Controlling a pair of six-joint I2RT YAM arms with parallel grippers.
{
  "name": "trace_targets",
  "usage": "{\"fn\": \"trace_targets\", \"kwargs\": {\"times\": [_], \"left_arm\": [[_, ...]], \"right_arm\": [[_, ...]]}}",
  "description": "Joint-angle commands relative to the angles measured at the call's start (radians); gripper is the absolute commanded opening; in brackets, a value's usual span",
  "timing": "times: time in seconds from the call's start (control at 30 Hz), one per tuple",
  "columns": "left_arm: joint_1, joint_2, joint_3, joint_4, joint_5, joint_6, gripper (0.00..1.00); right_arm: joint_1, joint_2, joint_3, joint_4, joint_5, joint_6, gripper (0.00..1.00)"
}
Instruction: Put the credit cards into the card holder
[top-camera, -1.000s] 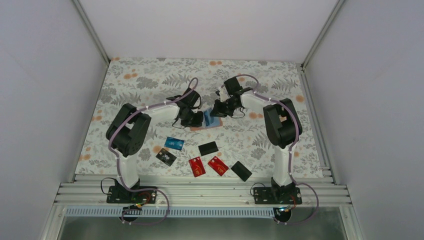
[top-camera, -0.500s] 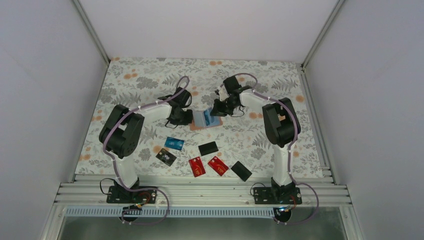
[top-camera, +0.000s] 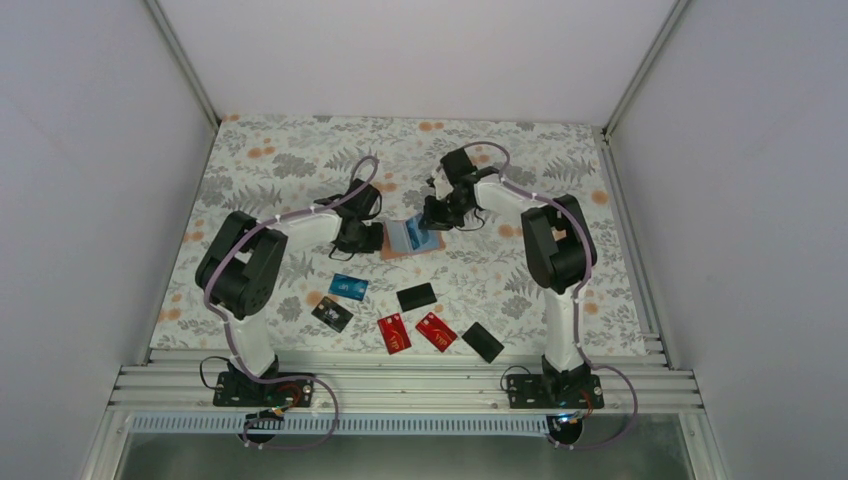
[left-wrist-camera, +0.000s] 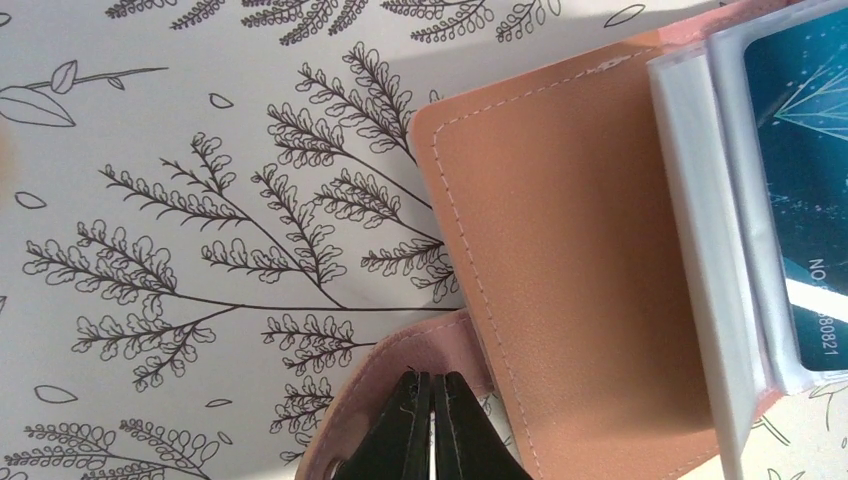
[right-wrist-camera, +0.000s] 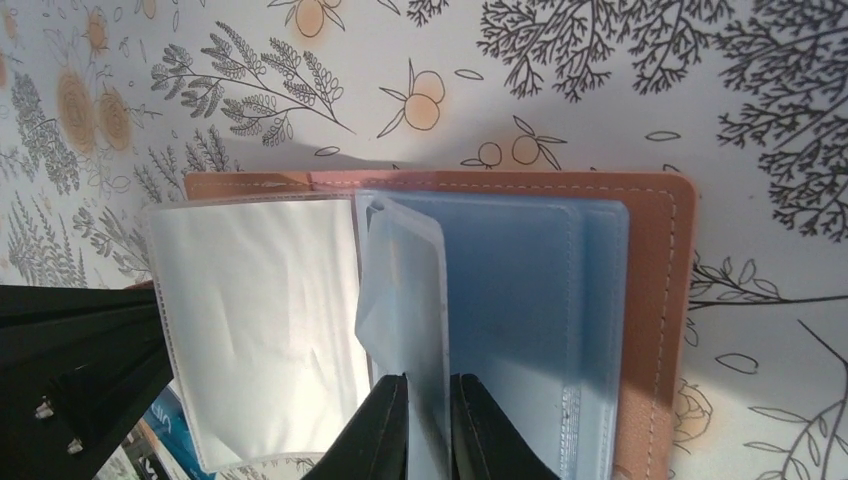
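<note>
The tan card holder (top-camera: 408, 240) lies open in the middle of the table, its clear sleeves fanned out. One sleeve holds a blue card (left-wrist-camera: 800, 170). My left gripper (left-wrist-camera: 432, 380) is shut, its tips over the holder's strap (left-wrist-camera: 375, 370) at the left edge; whether it pinches the strap I cannot tell. My right gripper (right-wrist-camera: 430, 385) has one raised clear sleeve (right-wrist-camera: 405, 290) loose between its narrowly parted fingers. Loose credit cards lie nearer the arm bases: a blue one (top-camera: 348, 287), a black one (top-camera: 332, 314), two red ones (top-camera: 394, 333) (top-camera: 436, 332) and further black ones (top-camera: 417, 296) (top-camera: 483, 341).
The floral tablecloth (top-camera: 290, 160) covers the table, with white walls on three sides. An aluminium rail (top-camera: 400, 385) carrying both arm bases runs along the near edge. The left arm's elbow (top-camera: 240, 265) hangs over the left half of the table.
My left gripper has slid left from over the holder's middle to its left edge. The right gripper has shifted slightly left with the sleeve and its fingers have parted a little.
</note>
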Motion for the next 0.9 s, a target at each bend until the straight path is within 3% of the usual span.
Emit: {"fn": "trace_targets", "kwargs": {"times": [0.0,0.53,0.87], "left_arm": [[0.002,0.011,-0.04,0.02,0.011,0.012,0.05],[0.003,0.008,-0.085,0.068,0.053,0.008,0.02],[0.003,-0.017,-0.104,0.071,0.054,0.008,0.02]], "right_arm": [[0.026,0.025,0.045,-0.033,0.029,-0.002,0.15],[0.107,0.024,0.126,-0.043,-0.051,0.033,0.3],[0.156,0.104,0.154,0.014,-0.183,0.057,0.34]]}}
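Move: The right gripper has the upright clear page of the card holder between its fingertips. The holder's left half, where the page goes, lies about 6 cm to the left, 2 cm back and 3 cm below; the empty right-half sleeves are some 2 cm right, 1 cm back and 3 cm down. From the left gripper, closed on the leather strap, that left half is about 4 cm to the right, roughly level ahead and 1 cm below. The loose black card sits 15 cm back and 1 cm left of the right gripper. Sweep the right gripper about 7.5 cm left over the holder to turn the page across, opening the fingers to roughly a third so they let go of it. Arc up some 3 cm, then sink slightly and draw back about 3 cm towards the end. Meanwhile keep the left gripper in place on the strap, closing it a touch tighter. ##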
